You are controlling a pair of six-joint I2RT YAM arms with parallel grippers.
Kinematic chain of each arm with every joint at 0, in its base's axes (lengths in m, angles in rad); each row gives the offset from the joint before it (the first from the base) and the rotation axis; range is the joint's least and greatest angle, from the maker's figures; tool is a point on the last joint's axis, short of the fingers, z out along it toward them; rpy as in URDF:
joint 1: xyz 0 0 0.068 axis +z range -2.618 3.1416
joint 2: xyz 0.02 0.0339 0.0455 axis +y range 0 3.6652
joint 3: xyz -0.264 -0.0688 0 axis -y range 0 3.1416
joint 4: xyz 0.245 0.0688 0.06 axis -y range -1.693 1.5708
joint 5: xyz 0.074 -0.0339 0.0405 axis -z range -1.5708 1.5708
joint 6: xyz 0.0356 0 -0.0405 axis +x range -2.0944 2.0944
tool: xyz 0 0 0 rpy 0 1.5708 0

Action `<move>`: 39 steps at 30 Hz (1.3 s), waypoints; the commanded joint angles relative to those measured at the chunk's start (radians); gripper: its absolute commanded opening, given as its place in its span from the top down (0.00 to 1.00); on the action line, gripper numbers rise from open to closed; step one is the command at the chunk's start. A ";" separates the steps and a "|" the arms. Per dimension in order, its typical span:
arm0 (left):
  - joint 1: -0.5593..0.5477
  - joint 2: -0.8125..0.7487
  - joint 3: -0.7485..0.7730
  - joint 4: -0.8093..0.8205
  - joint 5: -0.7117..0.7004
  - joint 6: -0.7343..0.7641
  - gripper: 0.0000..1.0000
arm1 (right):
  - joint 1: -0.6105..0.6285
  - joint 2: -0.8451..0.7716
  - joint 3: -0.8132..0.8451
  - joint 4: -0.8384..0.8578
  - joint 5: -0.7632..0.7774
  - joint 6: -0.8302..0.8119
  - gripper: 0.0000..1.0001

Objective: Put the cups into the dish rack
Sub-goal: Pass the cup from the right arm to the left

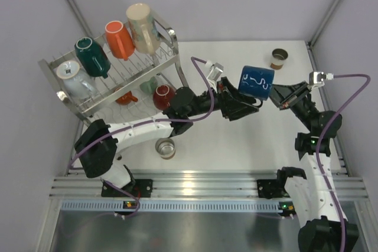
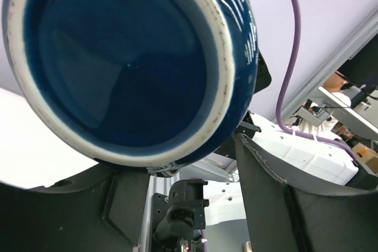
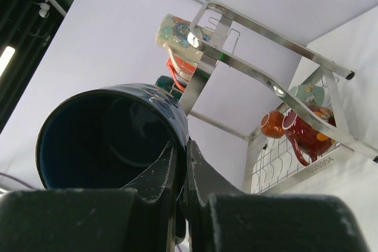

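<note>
A navy cup (image 1: pixel 257 81) with white squiggles hangs on its side above the table. My right gripper (image 1: pixel 276 95) is shut on its rim (image 3: pixel 177 128), one finger inside the cup (image 3: pixel 100 140) and one outside (image 3: pixel 184 151). My left gripper (image 1: pixel 239 95) stands open at the cup's other end. In the left wrist view the cup's base (image 2: pixel 130 57) fills the frame above the spread fingers (image 2: pixel 277 205), with a gap on the right side. The dish rack (image 1: pixel 167 60) at the back left holds teal (image 1: pixel 91 56), orange (image 1: pixel 120 39), beige (image 1: pixel 142 26), pale blue (image 1: pixel 75 78) and red (image 1: pixel 163 96) cups.
A small brown cup (image 1: pixel 279 58) stands upright at the back right of the table. A clear glass cup (image 1: pixel 165 148) stands near the left arm's elbow. On the rack's lower tier a mint cup (image 1: pixel 150 84) lies beside the red one. Grey walls enclose the table.
</note>
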 commanded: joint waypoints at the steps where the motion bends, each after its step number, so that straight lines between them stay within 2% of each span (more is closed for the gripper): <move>1: -0.009 0.023 0.024 0.217 0.015 -0.048 0.38 | 0.014 -0.022 -0.012 0.120 0.044 0.043 1.00; 5: -0.011 0.048 0.023 0.259 0.000 -0.062 0.44 | 0.022 -0.034 -0.046 0.131 0.053 0.042 1.00; 6: -0.011 0.062 0.030 0.273 -0.011 -0.067 0.63 | 0.028 -0.039 -0.074 0.133 0.050 0.036 1.00; 7: -0.011 0.060 0.030 0.273 -0.011 -0.067 0.64 | 0.028 -0.039 -0.081 0.133 0.050 0.036 1.00; 8: -0.009 0.060 0.030 0.271 -0.015 -0.068 0.79 | 0.029 -0.043 -0.089 0.131 0.050 0.034 1.00; 10: -0.011 0.059 0.027 0.252 -0.026 -0.064 0.97 | 0.031 -0.050 -0.106 0.130 0.047 0.029 1.00; 11: -0.011 0.053 0.026 0.236 -0.034 -0.055 1.00 | 0.031 -0.051 -0.115 0.125 0.046 0.023 1.00; 15: -0.006 0.031 -0.025 0.198 -0.064 -0.048 1.00 | 0.033 -0.053 -0.121 0.085 0.024 -0.015 1.00; 16: -0.003 0.023 -0.036 0.196 -0.070 -0.050 1.00 | 0.031 -0.057 -0.124 0.075 0.020 -0.033 0.97; 17: 0.000 0.007 -0.046 0.190 -0.072 -0.050 1.00 | 0.031 -0.071 -0.126 0.037 0.018 -0.043 0.92; 18: 0.003 -0.006 -0.074 0.181 -0.075 -0.052 1.00 | 0.033 -0.077 -0.126 0.007 0.018 -0.072 0.80; 20: 0.014 -0.032 -0.115 0.159 -0.095 -0.049 1.00 | 0.031 -0.097 -0.118 -0.069 0.018 -0.112 0.71; 21: 0.021 -0.070 -0.164 0.147 -0.107 -0.044 1.00 | 0.031 -0.114 -0.111 -0.149 0.021 -0.159 0.62; 22: 0.026 -0.092 -0.190 0.106 -0.129 -0.027 1.00 | 0.029 -0.120 -0.097 -0.192 0.024 -0.182 0.57; 25: 0.037 -0.191 -0.269 -0.013 -0.216 0.028 1.00 | 0.028 -0.145 -0.068 -0.333 0.043 -0.265 0.43; 26: 0.037 -0.214 -0.284 -0.116 -0.280 0.077 1.00 | 0.028 -0.151 -0.062 -0.362 0.049 -0.282 0.34; 30: 0.037 -0.343 -0.419 -0.277 -0.464 0.108 1.00 | 0.028 -0.159 -0.029 -0.473 0.073 -0.342 0.15; 33: 0.037 -0.461 -0.502 -0.382 -0.656 0.111 1.00 | 0.028 -0.159 -0.008 -0.504 0.083 -0.366 0.09; 39: 0.037 -0.657 -0.563 -0.609 -0.872 0.099 1.00 | 0.028 -0.149 0.023 -0.528 0.092 -0.386 0.06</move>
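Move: The blue cup, hanging on its side from my right fingers, has its middle about 6 cm ahead and 1 cm right of my left hand, a touch above it; its handle is right at the open left fingertips. From my right hand, shut on the rim, the cup's middle is some 5 cm left, 2 cm ahead and 3 cm above. Back from my left hand, the red cup in the rack is roughly 25 cm left, 13 cm ahead and 22 cm below; the steel cup is about 25 cm left, 3 cm ahead and 30 cm below. I creep my left hand about 1 cm right and shut its fingers on the blue cup's handle, while my right hand, still pinching the rim, sinks with it and then opens wide to let go, sinking some 8 cm in all. Then my left hand carries the cup down and left, about 18 cm and 16 cm, edging forward towards the rack's lower shelf and swinging counter-clockwise some 40 degrees with a roll. ##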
